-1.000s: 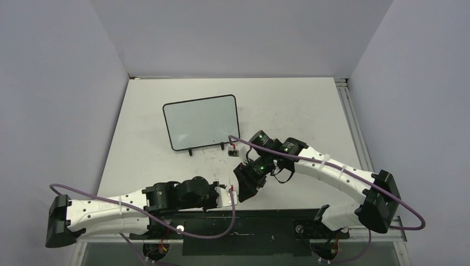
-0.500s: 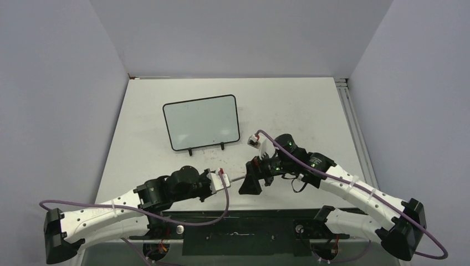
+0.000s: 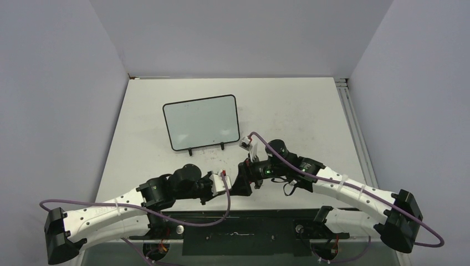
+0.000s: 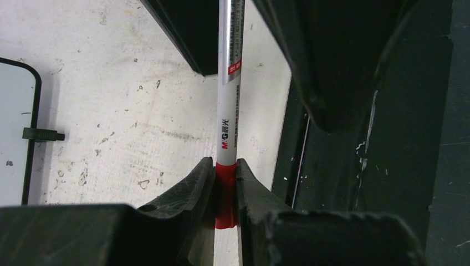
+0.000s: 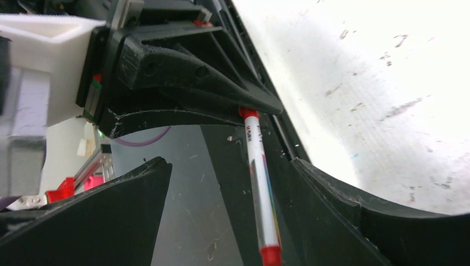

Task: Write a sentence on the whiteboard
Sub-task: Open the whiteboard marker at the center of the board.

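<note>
The whiteboard (image 3: 201,123) stands on two small feet at the table's middle left; its corner (image 4: 14,127) also shows in the left wrist view. The sentence does not show on its face. My left gripper (image 4: 226,191) is shut on the red end of a white marker (image 4: 228,127). The marker's barrel (image 5: 259,183) reaches between the spread fingers of my right gripper (image 5: 228,163), which is open and does not touch it. In the top view the left gripper (image 3: 230,185) and right gripper (image 3: 241,183) meet tip to tip near the table's front edge.
A scuffed white tabletop (image 3: 299,111) stretches behind the arms. The dark base plate (image 3: 266,221) lies right under the two grippers. Grey walls close in the back and both sides, with a metal rail (image 3: 346,105) along the right edge.
My right gripper has opened wider, and its arm has swung out to the right and slightly higher. The left arm has drawn back slightly, still gripping the marker.
</note>
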You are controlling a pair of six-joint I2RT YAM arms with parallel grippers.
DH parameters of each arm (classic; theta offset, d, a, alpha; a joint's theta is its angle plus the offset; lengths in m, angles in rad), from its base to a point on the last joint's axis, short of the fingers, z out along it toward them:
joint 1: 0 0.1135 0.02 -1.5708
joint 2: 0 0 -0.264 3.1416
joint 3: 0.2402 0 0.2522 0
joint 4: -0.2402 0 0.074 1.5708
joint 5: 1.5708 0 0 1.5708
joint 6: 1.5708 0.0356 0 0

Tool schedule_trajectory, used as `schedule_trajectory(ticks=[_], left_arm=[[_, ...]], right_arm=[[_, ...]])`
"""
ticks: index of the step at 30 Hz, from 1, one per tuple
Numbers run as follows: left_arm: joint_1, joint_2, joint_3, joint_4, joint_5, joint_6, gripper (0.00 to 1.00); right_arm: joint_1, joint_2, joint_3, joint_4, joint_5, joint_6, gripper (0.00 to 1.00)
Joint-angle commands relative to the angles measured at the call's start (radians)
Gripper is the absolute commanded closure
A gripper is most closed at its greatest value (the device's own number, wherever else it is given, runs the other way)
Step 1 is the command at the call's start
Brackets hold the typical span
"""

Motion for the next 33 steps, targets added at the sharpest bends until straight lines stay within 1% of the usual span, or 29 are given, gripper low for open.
schedule_trajectory(ticks=[1,3,7,10,17,22,23,24,25,26,33], left_arm=[[0.005,0.0,0.046,0.04,0.041,-0.012,1.0],[0.005,-0.002,0.047,0.04,0.043,-0.013,1.0],[0.005,-0.005,0.047,0.038,0.044,-0.013,1.0],[0.005,-0.009,0.046,0.037,0.041,-0.013,1.0],[0.005,-0.006,0.047,0.035,0.035,-0.011,1.0],[0.005,-0.006,0.046,0.034,0.033,-0.011,1.0],[0.005,-0.005,0.046,0.034,0.033,-0.011,1.0],[0.004,-0.004,0.046,0.034,0.033,-0.011,1.0],[0.005,-0.003,0.046,0.035,0.033,-0.011,1.0],[0.005,-0.002,0.046,0.035,0.031,-0.011,1.0],[0.005,-0.008,0.044,0.031,0.009,-0.01,1.0]], right_arm=[[0.07,0.04,0.0,0.096,0.005,0.022,0.25],[0.081,0.047,-0.016,0.136,0.008,0.043,0.33],[0.082,0.044,-0.054,0.225,0.006,0.086,0.39],[0.082,0.047,-0.061,0.23,0.018,0.084,0.46],[0.082,0.051,-0.058,0.213,0.025,0.07,0.65],[0.082,0.047,-0.06,0.204,0.049,0.059,0.77],[0.082,0.044,-0.062,0.204,0.054,0.058,0.81],[0.082,0.042,-0.063,0.204,0.059,0.057,0.89],[0.082,0.039,-0.064,0.204,0.062,0.053,0.92],[0.082,0.038,-0.064,0.182,0.067,0.049,0.95],[0.081,-0.007,-0.05,0.113,0.098,0.004,0.95]])
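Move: The whiteboard marker stays by its red cap in the left fingers, its barrel running right and rising; its middle lies about 5 cm right of the left hand, 3 cm above and 1 cm back. From the open right hand that middle is some 3 cm below, 2 cm left and 1 cm back, the cap about 7 cm left and 6 cm below, level fore and aft. The whiteboard's middle lies roughly 38 cm ahead and 20 cm left of the right hand, about 19 cm lower. The marker's bare barrel is pinched from the right: the right hand dips about 3 cm in all, shifting left a little and swinging back some 2 cm before easing forward 1 cm. Its wide-open fingers close steadily onto the white barrel a few centimetres from the cap. The left hand holds still and keeps its grip on the cap. ##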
